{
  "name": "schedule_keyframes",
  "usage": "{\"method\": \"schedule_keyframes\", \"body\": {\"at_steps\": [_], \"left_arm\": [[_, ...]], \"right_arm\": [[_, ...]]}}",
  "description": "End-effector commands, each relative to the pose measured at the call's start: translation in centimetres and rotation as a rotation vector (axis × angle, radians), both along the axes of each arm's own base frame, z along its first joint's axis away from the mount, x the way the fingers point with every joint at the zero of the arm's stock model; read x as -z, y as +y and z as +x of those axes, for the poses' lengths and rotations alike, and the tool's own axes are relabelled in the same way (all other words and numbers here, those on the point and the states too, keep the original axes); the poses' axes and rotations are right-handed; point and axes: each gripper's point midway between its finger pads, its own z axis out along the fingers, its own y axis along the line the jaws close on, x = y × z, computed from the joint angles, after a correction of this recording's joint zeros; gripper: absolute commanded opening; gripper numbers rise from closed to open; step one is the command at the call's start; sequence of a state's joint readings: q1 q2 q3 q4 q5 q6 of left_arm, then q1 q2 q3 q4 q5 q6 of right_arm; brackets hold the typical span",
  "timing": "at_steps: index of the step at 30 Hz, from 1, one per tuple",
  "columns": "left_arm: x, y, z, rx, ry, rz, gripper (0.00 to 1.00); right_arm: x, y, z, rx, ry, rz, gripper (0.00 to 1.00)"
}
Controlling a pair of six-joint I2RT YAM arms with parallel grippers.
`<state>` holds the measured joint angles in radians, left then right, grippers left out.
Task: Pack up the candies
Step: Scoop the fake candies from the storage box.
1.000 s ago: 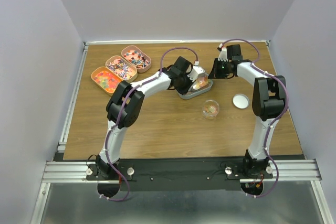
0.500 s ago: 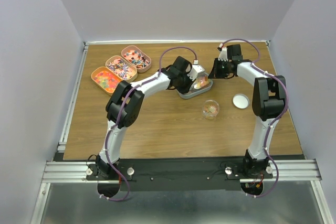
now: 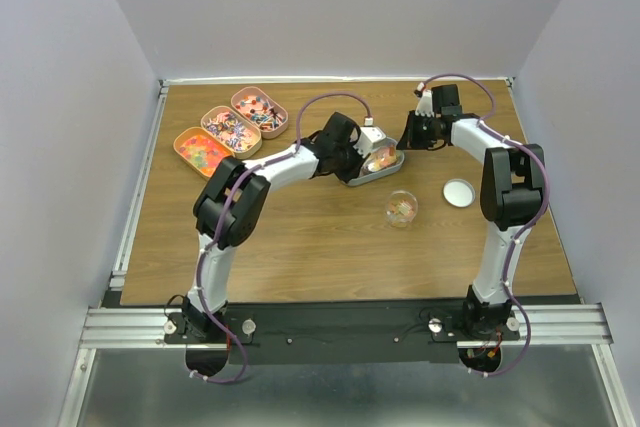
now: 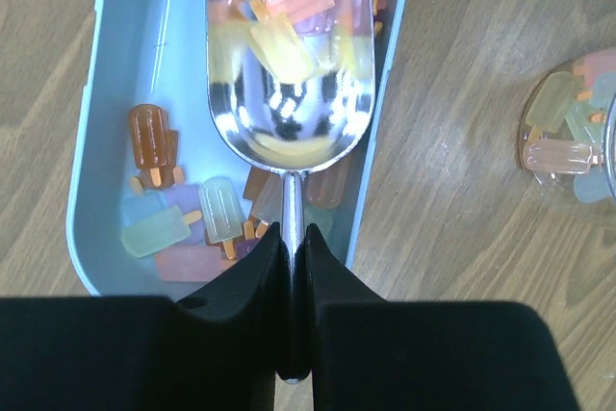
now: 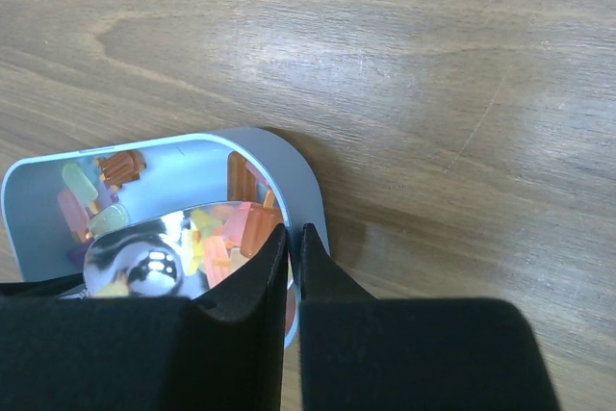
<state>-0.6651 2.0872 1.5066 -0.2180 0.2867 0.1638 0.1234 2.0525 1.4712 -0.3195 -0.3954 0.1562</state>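
Note:
Ice-pop shaped candies in orange, yellow, pink and pastel colours lie in a light-blue oval tin at the table's middle. My left gripper is shut on the handle of a silver scoop, which hangs over the tin with candies in its bowl. My right gripper is shut on the tin's far rim. A small clear jar holding some candies stands just in front of the tin, also at the right edge of the left wrist view.
A round white lid lies right of the jar. Three oval tins of other sweets, one orange, one peach and one pink, sit in a diagonal row at the back left. Grey walls enclose the table on three sides.
My left arm's elbow has swung a little to the left and its wrist has turned, the scoop staying over the tin. The right arm has not moved.

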Motion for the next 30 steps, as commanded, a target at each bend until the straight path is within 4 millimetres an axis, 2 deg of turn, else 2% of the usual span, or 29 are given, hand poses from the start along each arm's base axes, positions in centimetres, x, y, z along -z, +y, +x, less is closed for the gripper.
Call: {"method": "schedule_keyframes", "body": {"at_steps": [1,8,11,12,15,18,30], "left_arm": [[-3.2,-0.7,0.2,0.02,-0.097,-0.062,0.0],[-4.1,-0.4,0.2,0.015,-0.14,-0.09,0.0],[-4.1,-0.5,0.1,0.018,-0.146,-0.095,0.0],[-4.0,-0.4,0.1,0.017,-0.149,-0.097,0.0],[-4.3,-0.4,0.0,0.021,-0.159,-0.104,0.0],[-4.5,-0.2,-0.1,0.019,-0.169,-0.106,0.0],[-5.2,0.1,-0.1,0.012,-0.179,-0.12,0.0]], "right_arm": [[-0.2,-0.1,0.3,0.01,-0.004,-0.017,0.14],[-1.0,-0.2,0.5,0.012,-0.025,-0.023,0.2],[-1.4,-0.2,0.5,0.01,-0.034,-0.026,0.28],[-1.5,-0.2,0.5,0.011,-0.035,-0.025,0.36],[-1.6,-0.3,0.5,0.011,-0.04,-0.029,0.46],[-2.1,-0.3,0.5,0.011,-0.048,-0.025,0.52],[-4.6,0.2,-0.1,-0.021,-0.089,0.005,0.57]]}}
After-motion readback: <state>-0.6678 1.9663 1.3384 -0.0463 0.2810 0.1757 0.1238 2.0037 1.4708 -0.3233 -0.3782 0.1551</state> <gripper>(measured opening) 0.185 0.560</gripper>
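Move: The jar used as storage box stands about 14 cm to the right of the scoop-holding left hand and 9 cm nearer the base. The candy tray's middle is some 8 cm right and 5 cm ahead of that hand. From the right hand, pinching the tray's far right end, the tray's middle is about 9 cm left and 4 cm back, the jar some 18 cm back and 1 cm left, and the white lid roughly 17 cm right and 13 cm back. Raise the left hand about 2 cm over the tray, keeping the grip on the loaded scoop's handle and tipping the bowl's front up some 5 to 10 degrees. Meanwhile, hold the right hand in place while opening its fingers to about half so they let go of the tray's rim, then lift it straight up, speeding up late, about 2 cm. ##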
